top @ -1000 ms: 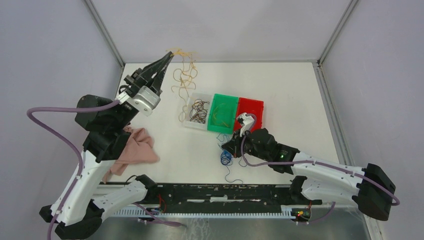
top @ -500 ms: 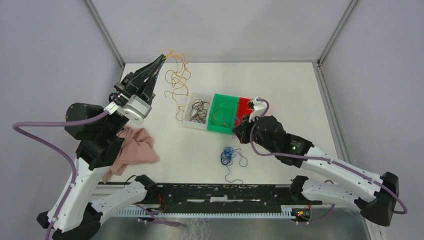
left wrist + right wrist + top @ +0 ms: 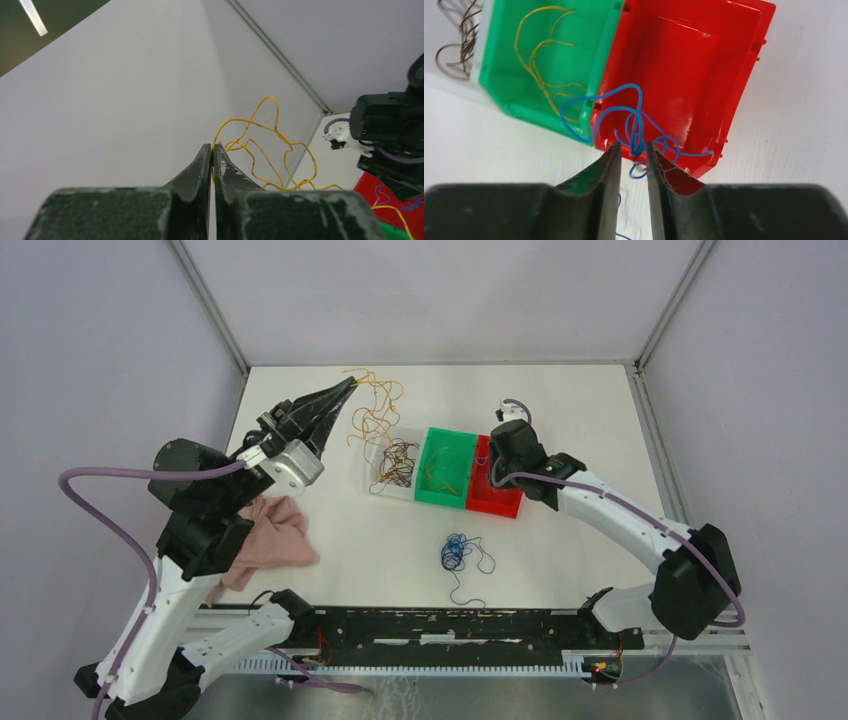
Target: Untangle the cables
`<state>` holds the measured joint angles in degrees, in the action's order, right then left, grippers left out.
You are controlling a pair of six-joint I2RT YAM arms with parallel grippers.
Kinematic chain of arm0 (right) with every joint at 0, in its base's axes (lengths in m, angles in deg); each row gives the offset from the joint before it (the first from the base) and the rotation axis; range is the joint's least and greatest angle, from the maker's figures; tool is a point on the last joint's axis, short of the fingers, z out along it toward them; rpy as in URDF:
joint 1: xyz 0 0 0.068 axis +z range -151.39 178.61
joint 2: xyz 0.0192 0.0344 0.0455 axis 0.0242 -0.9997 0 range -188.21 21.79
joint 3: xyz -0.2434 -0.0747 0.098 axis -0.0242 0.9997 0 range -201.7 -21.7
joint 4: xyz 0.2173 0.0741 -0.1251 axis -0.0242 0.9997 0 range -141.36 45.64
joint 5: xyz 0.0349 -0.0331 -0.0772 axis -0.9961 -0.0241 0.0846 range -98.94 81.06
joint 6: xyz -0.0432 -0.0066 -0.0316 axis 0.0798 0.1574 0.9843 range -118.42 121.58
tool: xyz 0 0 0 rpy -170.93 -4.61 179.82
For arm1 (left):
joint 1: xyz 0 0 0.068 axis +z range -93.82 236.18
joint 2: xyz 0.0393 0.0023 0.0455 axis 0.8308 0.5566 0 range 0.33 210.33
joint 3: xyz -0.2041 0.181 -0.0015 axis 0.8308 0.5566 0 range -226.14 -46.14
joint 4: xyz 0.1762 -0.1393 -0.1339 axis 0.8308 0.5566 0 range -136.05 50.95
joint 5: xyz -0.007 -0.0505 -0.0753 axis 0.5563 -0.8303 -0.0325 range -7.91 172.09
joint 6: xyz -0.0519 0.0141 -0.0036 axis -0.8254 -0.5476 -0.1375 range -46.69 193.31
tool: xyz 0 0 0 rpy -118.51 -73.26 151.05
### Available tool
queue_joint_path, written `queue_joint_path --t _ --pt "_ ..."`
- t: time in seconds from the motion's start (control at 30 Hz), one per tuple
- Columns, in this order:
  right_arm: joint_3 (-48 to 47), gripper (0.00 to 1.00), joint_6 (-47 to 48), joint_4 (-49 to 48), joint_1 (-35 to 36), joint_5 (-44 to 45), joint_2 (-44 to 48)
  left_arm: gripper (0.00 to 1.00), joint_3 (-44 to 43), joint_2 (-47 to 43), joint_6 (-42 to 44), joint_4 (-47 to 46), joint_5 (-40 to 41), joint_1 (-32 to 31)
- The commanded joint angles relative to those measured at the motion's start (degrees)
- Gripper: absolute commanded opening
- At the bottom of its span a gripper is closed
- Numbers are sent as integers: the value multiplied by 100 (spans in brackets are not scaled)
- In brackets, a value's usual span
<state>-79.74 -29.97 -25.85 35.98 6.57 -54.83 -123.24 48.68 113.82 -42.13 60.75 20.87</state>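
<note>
My left gripper (image 3: 349, 383) is shut on a yellow-orange cable (image 3: 374, 411) and holds it raised above the table's far left; in the left wrist view the strand (image 3: 272, 132) loops away from the closed tips (image 3: 213, 146). Dark brown cables (image 3: 397, 462) lie in the clear bin. My right gripper (image 3: 633, 145) hovers over the red bin (image 3: 684, 65), jaws slightly apart, with a blue cable (image 3: 636, 122) hanging loose between the tips across the bin's near rim. A blue tangle (image 3: 457, 552) lies on the table.
A green bin (image 3: 446, 467) with yellow strands (image 3: 541, 75) stands between the clear bin and the red bin (image 3: 495, 498). A pink cloth (image 3: 270, 532) lies by the left arm. Grey walls close the table's back and sides.
My right arm left the blue tangle on the table and moved back to the red bin with a blue strand. My left gripper swung left, then right again, carrying the yellow-orange cable.
</note>
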Motion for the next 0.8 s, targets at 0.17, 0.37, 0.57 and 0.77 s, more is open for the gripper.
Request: queue_joint_path --t 0.17,0.37,0.57,0.77 --pt "-1003 73 289 327 -316 -160 -299 10 423 -151 -252 540 -415 24" --pt "-736 83 296 -515 -309 -1360 652 11 527 -152 -311 744 -576 24" --pt "-525 84 -15 -2089 -187 -3281 1495 11 728 -227 -477 832 -681 24" --pt "-855 86 -68 -2423 388 -3680 1639 11 865 -283 -607 841 -573 24"
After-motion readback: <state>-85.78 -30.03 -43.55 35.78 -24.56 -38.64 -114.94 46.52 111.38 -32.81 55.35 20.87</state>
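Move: From the right hand, its barely parted tips still carrying the short blue cable, the red bin's middle is about 4 cm ahead, 2 cm right and 11 cm below. The green bin is about 5 cm ahead and 10 cm left, the blue tangle some 17 cm back and 6 cm left. From the high left hand with the yellow cable, the clear bin is about 16 cm ahead, 2 cm right and 52 cm down; the green bin sits 15 cm right and 16 cm ahead. Opening its fingers wide, the right hand lets go of the short blue cable over the red bin while dipping a couple of centimetres forward and down, then climbs away some 22 cm, drawing back and left as the wrist tips up and swings left. The left hand keeps its pinch on the yellow cable and sinks about 10 cm towards the clear bin, drifting slightly right. ##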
